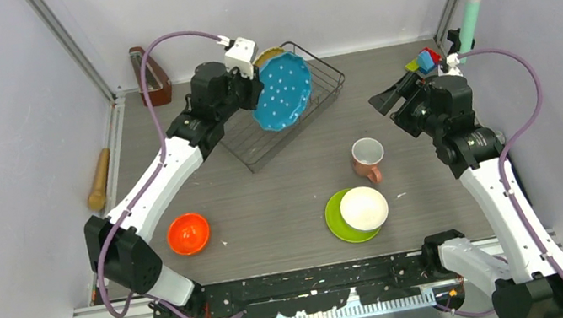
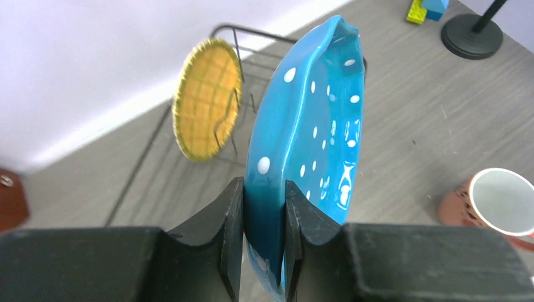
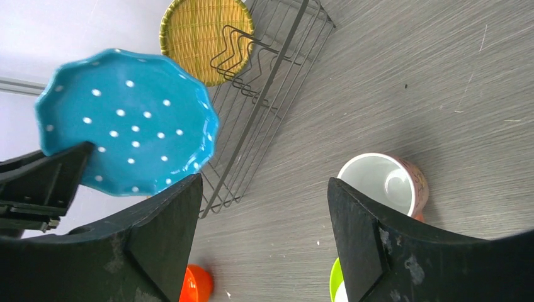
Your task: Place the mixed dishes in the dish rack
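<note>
My left gripper is shut on the rim of the teal-blue plate, a white-dotted plate held on edge above the dish rack. The round yellow woven plate stands upright in the rack's far end. The salmon-pink mug stands upright on the table. In front of it the white bowl sits on the lime green plate. The orange bowl lies at the near left. My right gripper is open and empty, hovering right of the rack above the mug.
A wooden metronome stands at the back left corner and a wooden stick lies by the left wall. Coloured toy blocks and a mint-green cylinder on a stand are at the back right.
</note>
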Robot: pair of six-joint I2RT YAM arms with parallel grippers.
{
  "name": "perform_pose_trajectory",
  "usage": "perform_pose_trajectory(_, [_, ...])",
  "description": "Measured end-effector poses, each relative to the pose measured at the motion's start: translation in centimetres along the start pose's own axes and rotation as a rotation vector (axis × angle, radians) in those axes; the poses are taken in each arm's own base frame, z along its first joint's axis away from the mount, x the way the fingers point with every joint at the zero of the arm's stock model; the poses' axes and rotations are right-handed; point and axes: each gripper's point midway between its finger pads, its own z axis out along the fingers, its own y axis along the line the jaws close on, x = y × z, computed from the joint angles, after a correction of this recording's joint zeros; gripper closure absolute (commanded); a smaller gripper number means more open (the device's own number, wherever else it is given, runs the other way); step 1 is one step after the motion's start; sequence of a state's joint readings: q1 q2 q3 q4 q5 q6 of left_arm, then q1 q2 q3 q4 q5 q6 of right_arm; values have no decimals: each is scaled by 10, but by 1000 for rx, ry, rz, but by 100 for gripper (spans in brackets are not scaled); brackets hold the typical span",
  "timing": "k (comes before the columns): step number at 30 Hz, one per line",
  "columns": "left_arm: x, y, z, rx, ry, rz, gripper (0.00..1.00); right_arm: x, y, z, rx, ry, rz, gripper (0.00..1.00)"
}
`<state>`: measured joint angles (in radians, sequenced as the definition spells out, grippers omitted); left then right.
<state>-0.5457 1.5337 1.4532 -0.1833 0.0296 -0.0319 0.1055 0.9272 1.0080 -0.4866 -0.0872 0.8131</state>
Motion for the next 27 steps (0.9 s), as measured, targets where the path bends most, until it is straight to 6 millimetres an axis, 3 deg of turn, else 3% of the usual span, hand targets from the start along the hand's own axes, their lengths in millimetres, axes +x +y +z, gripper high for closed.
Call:
perform_pose_trajectory(9, [-44, 21, 2, -83, -145, 229, 100, 1, -3, 0, 9, 3, -11, 23])
perform_pose_trajectory(15, [-59, 34, 23, -151, -187, 361, 100, 0, -4, 0, 14, -3, -16, 23])
perform_pose_trajectory(20, [-55, 44, 48, -194, -183, 438, 100, 0, -6, 3, 24, -3, -16, 24])
perform_pose_trajectory(27, [-20, 53, 83, -221, -108, 503, 100, -2, -6, 14, 40, 10, -15, 24])
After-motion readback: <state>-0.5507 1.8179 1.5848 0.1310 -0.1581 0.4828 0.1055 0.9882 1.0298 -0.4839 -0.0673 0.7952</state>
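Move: The left hand holds the blue dotted plate; the rack slot beside the woven basket lies about 12 cm ahead, 6 cm to its right and 20 cm below. The basket stands about 13 cm ahead, 5 cm right and 15 cm down, the terracotta mug some 8 cm back and 32 cm right. From the empty right hand the slot lies about 22 cm ahead, 29 cm left and 17 cm below. Left hand carries the plate forward about 10 cm, arching up then down, rolling left-side-up some 30 degrees. ##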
